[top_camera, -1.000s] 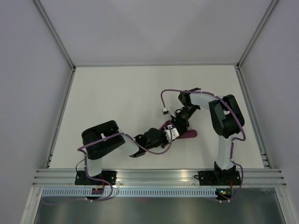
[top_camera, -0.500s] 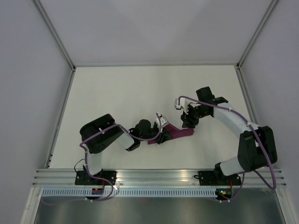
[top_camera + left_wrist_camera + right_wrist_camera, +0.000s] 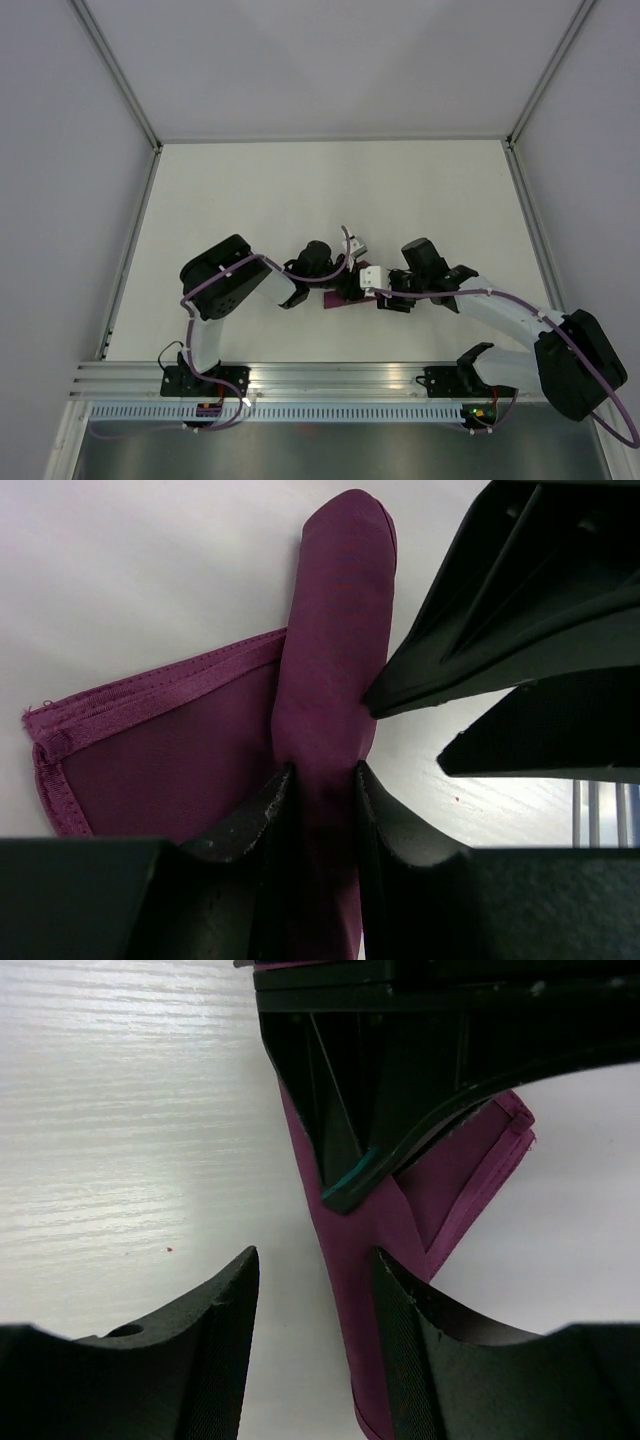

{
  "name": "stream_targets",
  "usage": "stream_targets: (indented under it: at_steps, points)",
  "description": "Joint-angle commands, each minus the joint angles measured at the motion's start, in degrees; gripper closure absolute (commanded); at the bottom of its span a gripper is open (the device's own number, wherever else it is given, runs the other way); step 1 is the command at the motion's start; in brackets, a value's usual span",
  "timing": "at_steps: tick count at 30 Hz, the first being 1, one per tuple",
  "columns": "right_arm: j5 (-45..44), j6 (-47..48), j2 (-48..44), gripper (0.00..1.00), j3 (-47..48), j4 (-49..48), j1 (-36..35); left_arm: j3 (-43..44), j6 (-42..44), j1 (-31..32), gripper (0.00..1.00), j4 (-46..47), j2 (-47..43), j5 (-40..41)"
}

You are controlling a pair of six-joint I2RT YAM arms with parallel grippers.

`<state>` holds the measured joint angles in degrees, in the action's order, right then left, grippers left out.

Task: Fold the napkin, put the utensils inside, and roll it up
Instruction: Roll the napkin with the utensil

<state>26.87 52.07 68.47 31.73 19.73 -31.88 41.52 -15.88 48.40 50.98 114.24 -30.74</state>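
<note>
The napkin (image 3: 335, 630) is a dark magenta roll with a flat hemmed tail (image 3: 170, 750) spread out to its left. My left gripper (image 3: 322, 775) is shut on the near end of the roll. The right gripper's black fingers (image 3: 500, 650) touch the roll's right side. In the right wrist view, my right gripper (image 3: 315, 1265) is open around the napkin (image 3: 365, 1250), which lies against its right finger. From above, both grippers (image 3: 347, 288) (image 3: 385, 298) meet over the napkin (image 3: 338, 303) at the table's middle front. The utensils are hidden.
The white table (image 3: 250, 200) is walled on three sides. An aluminium rail (image 3: 340, 378) runs along the near edge and carries both arm bases. The left gripper's fingers (image 3: 400, 1090) fill the top of the right wrist view.
The right arm has swung from the far side of the napkin down to its right and opened its jaws wider. The left gripper has turned and shifted slightly back with the roll.
</note>
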Motion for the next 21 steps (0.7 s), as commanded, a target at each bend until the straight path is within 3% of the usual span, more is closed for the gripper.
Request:
stream_targets:
  at_steps: [1, 12, 17, 18, 21]
  points:
    - [-3.8, 0.5, -1.4, 0.45, -1.7, -7.3, -0.7, -0.6, -1.5, -0.2, 0.98, -21.3, 6.1, -1.6]
    - [-7.9, 3.9, 1.8, 0.49, -5.4, -10.9, -2.4, 1.9, -2.0, -1.3, 0.98, -24.8, 7.5, -5.5]
    - [-8.8, 4.8, 4.7, 0.59, -5.6, -11.5, -2.6, 3.2, -0.8, -1.8, 0.98, -26.5, 7.4, -8.4]
    - [-8.9, 5.0, 5.1, 0.66, -5.7, -11.4, -2.5, 3.5, -0.6, -1.9, 0.98, -27.0, 7.4, -8.6]
    - [-8.9, 5.5, 6.0, 0.74, -5.9, -11.3, -2.5, 3.7, -0.2, -2.3, 0.91, -27.5, 7.1, -9.2]
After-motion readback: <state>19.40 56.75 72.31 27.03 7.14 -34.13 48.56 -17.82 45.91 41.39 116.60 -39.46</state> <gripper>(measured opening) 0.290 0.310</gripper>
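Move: The stretch of napkin roll that the open right hand goes for lies about 2 cm ahead of it, level sideways and 2 cm below. The left fingers already pinch the roll beside it, roughly 3 cm to the right hand's left and 2 cm ahead; the unrolled flap lies some 7 cm ahead and 3 cm left. From the left hand, that same stretch is about 3 cm to the right, at its own height. The right hand goes forward and down onto the roll, about 2 cm each way, its forward side tilting up some 10 degrees, and late in the descent its fingers close from half open to pinch the roll just right of the left fingers. The left hand keeps its pinch almost in place, shifting barely half a centimetre right and turning its forward side down by just under 10 degrees. ##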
